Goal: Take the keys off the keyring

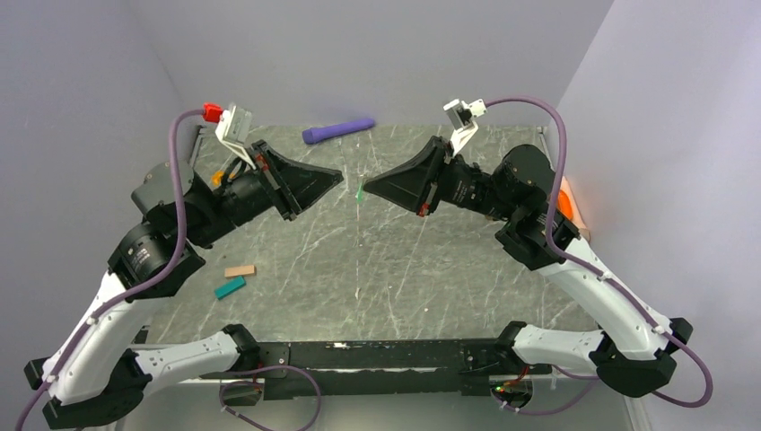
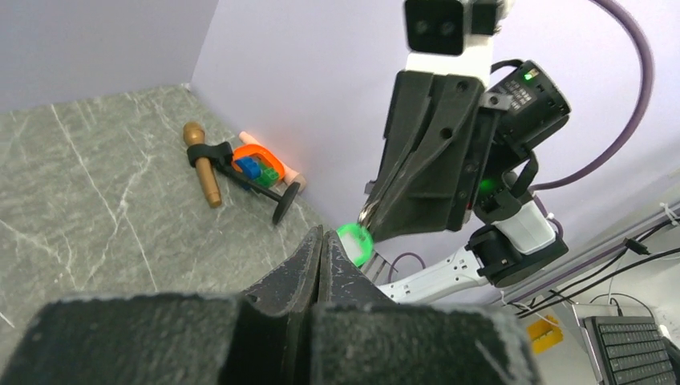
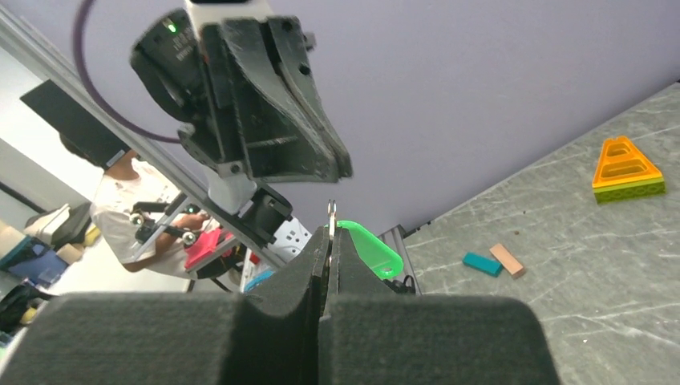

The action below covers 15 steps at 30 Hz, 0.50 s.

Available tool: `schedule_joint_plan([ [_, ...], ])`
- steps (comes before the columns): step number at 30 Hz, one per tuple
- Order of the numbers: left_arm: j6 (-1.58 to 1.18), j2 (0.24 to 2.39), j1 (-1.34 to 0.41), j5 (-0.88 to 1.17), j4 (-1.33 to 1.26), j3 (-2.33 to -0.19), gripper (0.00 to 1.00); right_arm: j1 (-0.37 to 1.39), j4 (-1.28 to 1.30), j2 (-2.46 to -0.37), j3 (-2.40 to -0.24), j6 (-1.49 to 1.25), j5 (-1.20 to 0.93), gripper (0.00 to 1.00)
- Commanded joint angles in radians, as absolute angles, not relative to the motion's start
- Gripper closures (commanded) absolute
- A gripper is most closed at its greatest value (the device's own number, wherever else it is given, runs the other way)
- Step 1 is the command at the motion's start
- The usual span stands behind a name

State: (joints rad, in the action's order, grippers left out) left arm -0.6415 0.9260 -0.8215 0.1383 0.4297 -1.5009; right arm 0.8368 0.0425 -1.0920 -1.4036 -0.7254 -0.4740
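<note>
Both grippers meet tip to tip in the air above the middle of the table. My right gripper (image 1: pixel 368 189) (image 3: pixel 329 233) is shut on the keyring (image 3: pixel 330 212), a thin metal ring that sticks up edge-on between its fingers. The keys, a small flat bright-green oblong (image 3: pixel 371 247) (image 2: pixel 355 243) (image 1: pixel 359 192), hang from the ring beside the right fingertip. My left gripper (image 1: pixel 340 177) (image 2: pixel 322 234) is shut with nothing between its fingers. Its tip is right next to the green piece; I cannot tell whether they touch.
A tan block (image 1: pixel 240 270) and a teal block (image 1: pixel 230 287) lie at the near left. A purple cylinder (image 1: pixel 338 131) lies by the back wall. An orange and green triangular toy (image 3: pixel 627 167) sits at the far left, and an orange toy with a wooden peg (image 2: pixel 202 164) by the right wall.
</note>
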Motion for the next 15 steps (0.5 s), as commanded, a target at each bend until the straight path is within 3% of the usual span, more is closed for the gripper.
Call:
schedule_joint_plan([
  [1, -0.514, 0.973, -0.818, 0.191, 0.549, -1.671, 0.9, 0.836, 0.13, -1.09, -1.473, -0.669, -0.468, 1.0],
  [2, -0.486, 0.991, -0.817, 0.218, 0.593, -1.708, 0.78, 0.836, 0.172, -1.093, -1.486, -0.649, -0.473, 1.0],
  [8, -0.334, 1.099, -0.815, 0.411, 0.839, -1.903, 0.36, 0.836, 0.385, -1.075, -1.517, -0.552, -0.53, 1.0],
  [12, -0.302, 1.108, -0.789, 0.5, 0.855, -1.929, 0.25, 0.836, 0.461, -1.064, -1.537, -0.51, -0.602, 1.0],
  [15, -0.296, 1.158, -0.769, 0.599, 0.886, -1.965, 0.27, 0.837, 0.485, -1.063, -1.55, -0.501, -0.657, 1.0],
])
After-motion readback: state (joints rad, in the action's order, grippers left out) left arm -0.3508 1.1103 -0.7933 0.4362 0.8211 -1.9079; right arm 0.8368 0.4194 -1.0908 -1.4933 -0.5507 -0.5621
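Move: The keyring is pinched in my right fingertips, about 1 cm left of that hand's point. From my left hand, which is shut and empty, it lies roughly 4 cm to the right, 2 cm back and 1 cm lower. The green tag hangs just under it: some 3 cm right, 2 cm back and 3 cm down from my left hand, and 1 cm left, level ahead and back, and 2 cm below my right. I spread my left fingers from shut to about three-quarters open while that hand lifts some 3 cm, draws back nearly 4 cm and then sinks 2 cm, swinging clockwise with its tips dipping slightly. My right hand keeps its pinch on the keyring and lowers it about 5 cm and 2 cm back, fingertips tipping down some 15 degrees, so the hands part in height. ##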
